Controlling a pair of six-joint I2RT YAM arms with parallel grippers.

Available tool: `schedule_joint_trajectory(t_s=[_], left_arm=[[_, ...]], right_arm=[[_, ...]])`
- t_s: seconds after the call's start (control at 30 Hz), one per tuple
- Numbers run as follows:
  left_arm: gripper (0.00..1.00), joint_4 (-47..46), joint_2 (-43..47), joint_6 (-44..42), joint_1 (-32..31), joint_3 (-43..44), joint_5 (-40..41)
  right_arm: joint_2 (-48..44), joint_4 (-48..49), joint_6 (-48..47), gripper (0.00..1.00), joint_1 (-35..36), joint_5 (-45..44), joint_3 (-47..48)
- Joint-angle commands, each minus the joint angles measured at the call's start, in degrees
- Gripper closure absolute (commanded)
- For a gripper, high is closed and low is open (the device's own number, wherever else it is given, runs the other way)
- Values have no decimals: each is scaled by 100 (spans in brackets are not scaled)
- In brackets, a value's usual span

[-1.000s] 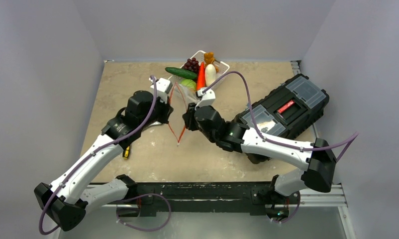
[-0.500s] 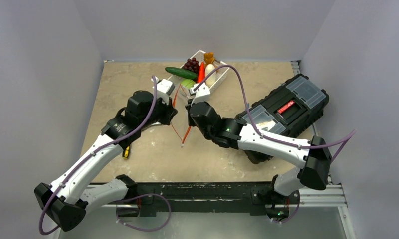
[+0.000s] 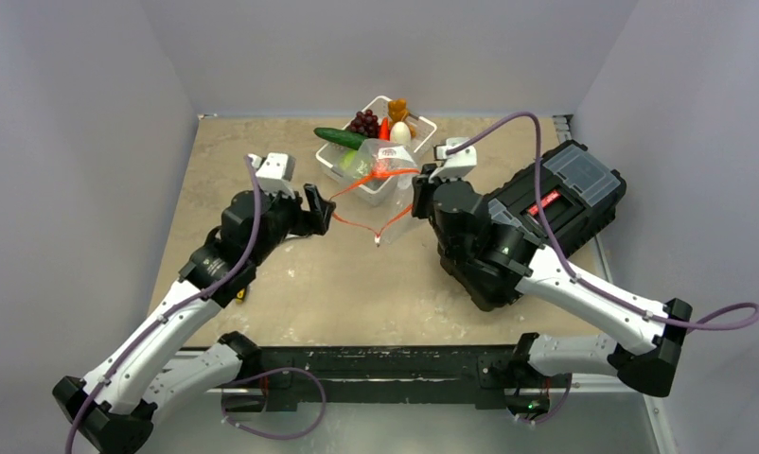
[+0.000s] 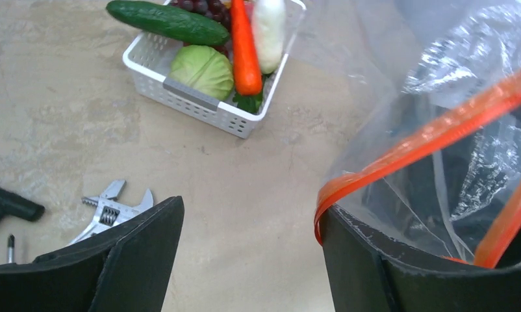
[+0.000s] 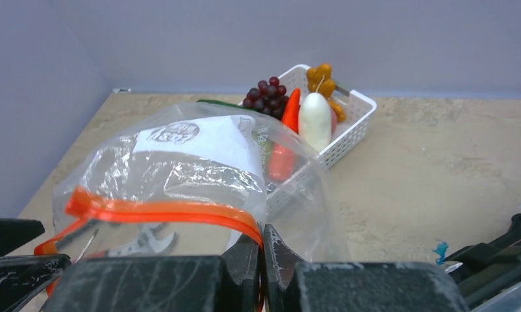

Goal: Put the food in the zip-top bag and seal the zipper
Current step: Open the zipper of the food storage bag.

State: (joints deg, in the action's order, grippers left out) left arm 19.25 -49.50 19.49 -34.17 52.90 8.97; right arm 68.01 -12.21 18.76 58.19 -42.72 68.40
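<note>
The clear zip-top bag (image 3: 380, 159) hangs in front of the basket with its mouth pulled wide. My right gripper (image 5: 263, 242) is shut on the red-orange zipper (image 5: 160, 211) at the mouth's right end. My left gripper (image 4: 251, 224) is open, and the zipper strip (image 4: 433, 133) only rests over the tip of one of its fingers (image 4: 362, 260). The food lies in the white basket (image 4: 199, 107): cucumber (image 4: 167, 21), cabbage (image 4: 206, 70), carrot (image 4: 243, 49), white oval piece (image 5: 315, 120) and dark grapes (image 5: 266, 97). I see no food inside the bag.
A silver wrench (image 4: 115, 207) and a black tool handle (image 4: 8, 203) lie on the table left of the bag. A black toolbox (image 3: 537, 218) fills the right side under my right arm. A small yellow-tipped tool (image 3: 240, 291) lies by my left forearm.
My left gripper has opened and let go of the bag's mouth. My right arm has swung right and back, dragging the bag mouth wide toward the basket.
</note>
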Motion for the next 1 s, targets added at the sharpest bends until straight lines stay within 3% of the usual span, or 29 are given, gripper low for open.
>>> schedule_joint_trajectory(t_s=[0.0, 0.1, 0.2, 0.47, 0.67, 0.8, 0.87, 0.97], left_arm=[[24, -284, -412, 1785, 378, -67, 868], [24, -19, -1004, 3264, 1076, 97, 243], [24, -569, -1475, 4047, 1431, 48, -324], [25, -2749, -1764, 3425, 1247, 53, -2134], [25, -1596, -1412, 2347, 691, 370, -3013], [23, -996, -882, 1949, 640, 271, -3413], [22, -575, -571, 1759, 637, 337, -3288], [22, 6, -24, 1703, 635, 366, -2420]], right_arm=[[-128, 44, -230, 100, -168, -154, 194], [-130, 121, -364, 100, -302, -201, 189], [-93, 128, -355, 100, -635, -19, 176], [380, 143, -320, 100, -748, 496, 205], [1071, -173, -25, 100, -748, 523, 589], [1177, -257, 52, 100, -756, 465, 657], [1143, -288, 98, 100, -757, 433, 637], [1052, -329, 229, 100, -833, 349, 568]])
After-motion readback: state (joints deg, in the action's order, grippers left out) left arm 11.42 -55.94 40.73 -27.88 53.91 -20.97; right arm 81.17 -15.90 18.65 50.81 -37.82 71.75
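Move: The left gripper is open, with the left end of the bag's orange zipper strip at its right finger; the middle of the bag mouth lies about 8 cm to its right and 1 cm ahead, roughly level. The zipper pull is some 8 cm right, 4 back and 3 lower. On the table, about 25 cm down, the basket stands 28 cm ahead and 8 right, the wrench 5 ahead and 15 left. From the right gripper, which pinches the strip, the mouth's middle is 8 cm left and level with it. Bring the open left gripper off the zipper strip, about 8 cm forward while dipping 6, then sweep it right, back and up towards the right gripper, rolling its left side down some 25 degrees and ending turned further right, fingers still open. Keep the strip pinched in the right gripper and, after a small shift right, carry it forward and down, tipping the fingers slightly down. ##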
